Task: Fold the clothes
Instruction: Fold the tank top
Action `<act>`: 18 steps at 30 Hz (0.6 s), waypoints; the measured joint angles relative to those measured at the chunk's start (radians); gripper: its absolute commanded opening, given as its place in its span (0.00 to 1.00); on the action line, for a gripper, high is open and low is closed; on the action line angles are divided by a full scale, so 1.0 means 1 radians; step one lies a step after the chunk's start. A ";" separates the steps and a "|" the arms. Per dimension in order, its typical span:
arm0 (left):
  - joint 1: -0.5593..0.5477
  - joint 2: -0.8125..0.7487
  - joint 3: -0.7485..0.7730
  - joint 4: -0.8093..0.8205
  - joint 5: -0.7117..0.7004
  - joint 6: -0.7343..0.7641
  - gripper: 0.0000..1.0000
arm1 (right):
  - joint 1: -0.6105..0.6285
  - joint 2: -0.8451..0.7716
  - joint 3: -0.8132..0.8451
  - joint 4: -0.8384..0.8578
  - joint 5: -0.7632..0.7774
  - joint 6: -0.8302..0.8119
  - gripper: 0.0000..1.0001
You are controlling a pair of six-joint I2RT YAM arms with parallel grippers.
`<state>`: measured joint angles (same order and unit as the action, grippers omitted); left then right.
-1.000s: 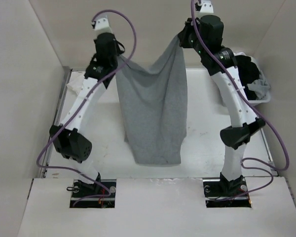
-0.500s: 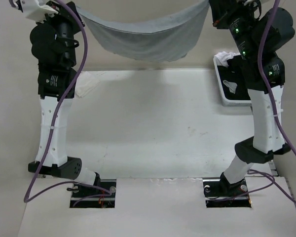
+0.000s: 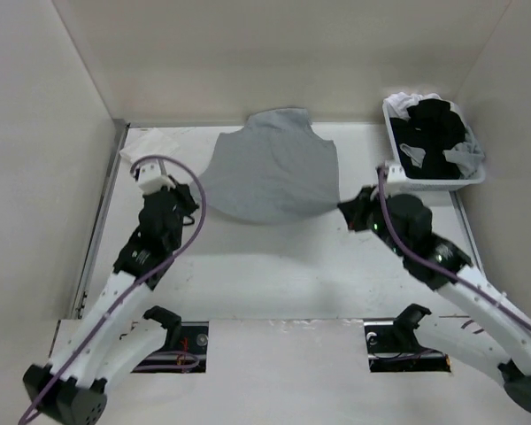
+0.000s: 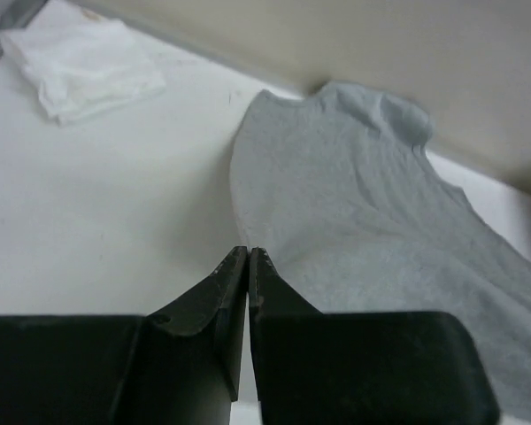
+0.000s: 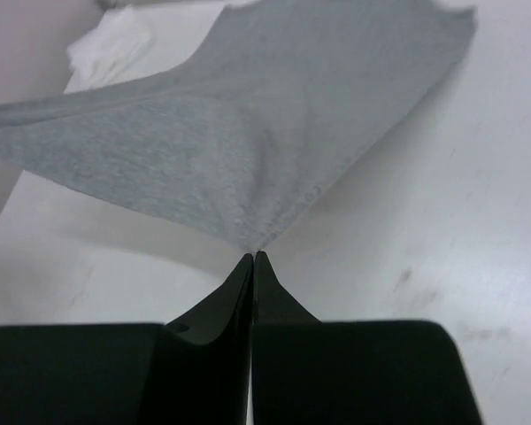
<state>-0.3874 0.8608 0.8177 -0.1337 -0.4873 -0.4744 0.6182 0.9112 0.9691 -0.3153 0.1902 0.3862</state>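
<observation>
The clothes, a plain light grey tank top [image 3: 270, 168], lie with only the far part on the back middle of the table and the near edge held up in the air, neckline toward the far wall. My right gripper [image 3: 343, 207] is shut on the shirt's near right corner; in the right wrist view the fabric [image 5: 248, 115] draws to a point at the closed tips [image 5: 252, 257]. My left gripper [image 3: 193, 193] is at the shirt's near left corner. In the left wrist view its jaws [image 4: 248, 252] are closed right where the shirt's edge [image 4: 354, 204] meets them.
A small white cloth [image 3: 155, 146] lies at the back left by the table edge. A white basket [image 3: 473, 177] with black and white garments [image 3: 434, 124] stands at the back right. Walls close in on the left, right and back.
Both arms have come down from holding the shirt stretched high. The shirt's far part now lies on the table at the back, with the grippers holding the near corners up.
</observation>
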 measured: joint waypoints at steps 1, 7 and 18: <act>-0.026 -0.066 -0.048 -0.031 -0.012 -0.008 0.02 | 0.043 -0.076 -0.076 -0.010 0.012 0.024 0.00; -0.209 -0.452 -0.161 -0.290 -0.108 -0.144 0.02 | 0.343 -0.420 -0.348 -0.159 0.092 0.240 0.00; -0.322 -0.533 -0.182 -0.628 -0.196 -0.400 0.02 | 0.682 -0.395 -0.399 -0.404 0.228 0.556 0.00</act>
<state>-0.7097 0.3283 0.6361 -0.7612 -0.6834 -0.8745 1.3003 0.5163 0.5697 -0.7189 0.4183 0.9421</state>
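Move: Both hands hold the tank top by its hem corners in the air, and the hem is bound for the bare near strip of table, roughly 15 cm back and 25 cm below the left hand, and 20 cm back and 26 cm below the right. The tank top's middle is about 13 cm ahead and 18 cm right of the left hand, 16 ahead and 17 left of the right one. The white cloth is some 19 cm ahead and 20 left of the left hand; the laundry basket is about 24 ahead and 28 right of the right hand. Finishing a fling, both hands keep their shut grip on the hem corners and sweep back towards the bases while sinking, fast at first and then easing off, so that the tank top is drawn out over the table towards its near edge. The right hand goes farther, about 18 cm back and 15 down, tipping its fingers down some 25 degrees with a slight counter-clockwise turn; the left goes about 13 cm back and 8 down, tipping slightly down and rolling its left side lower. ##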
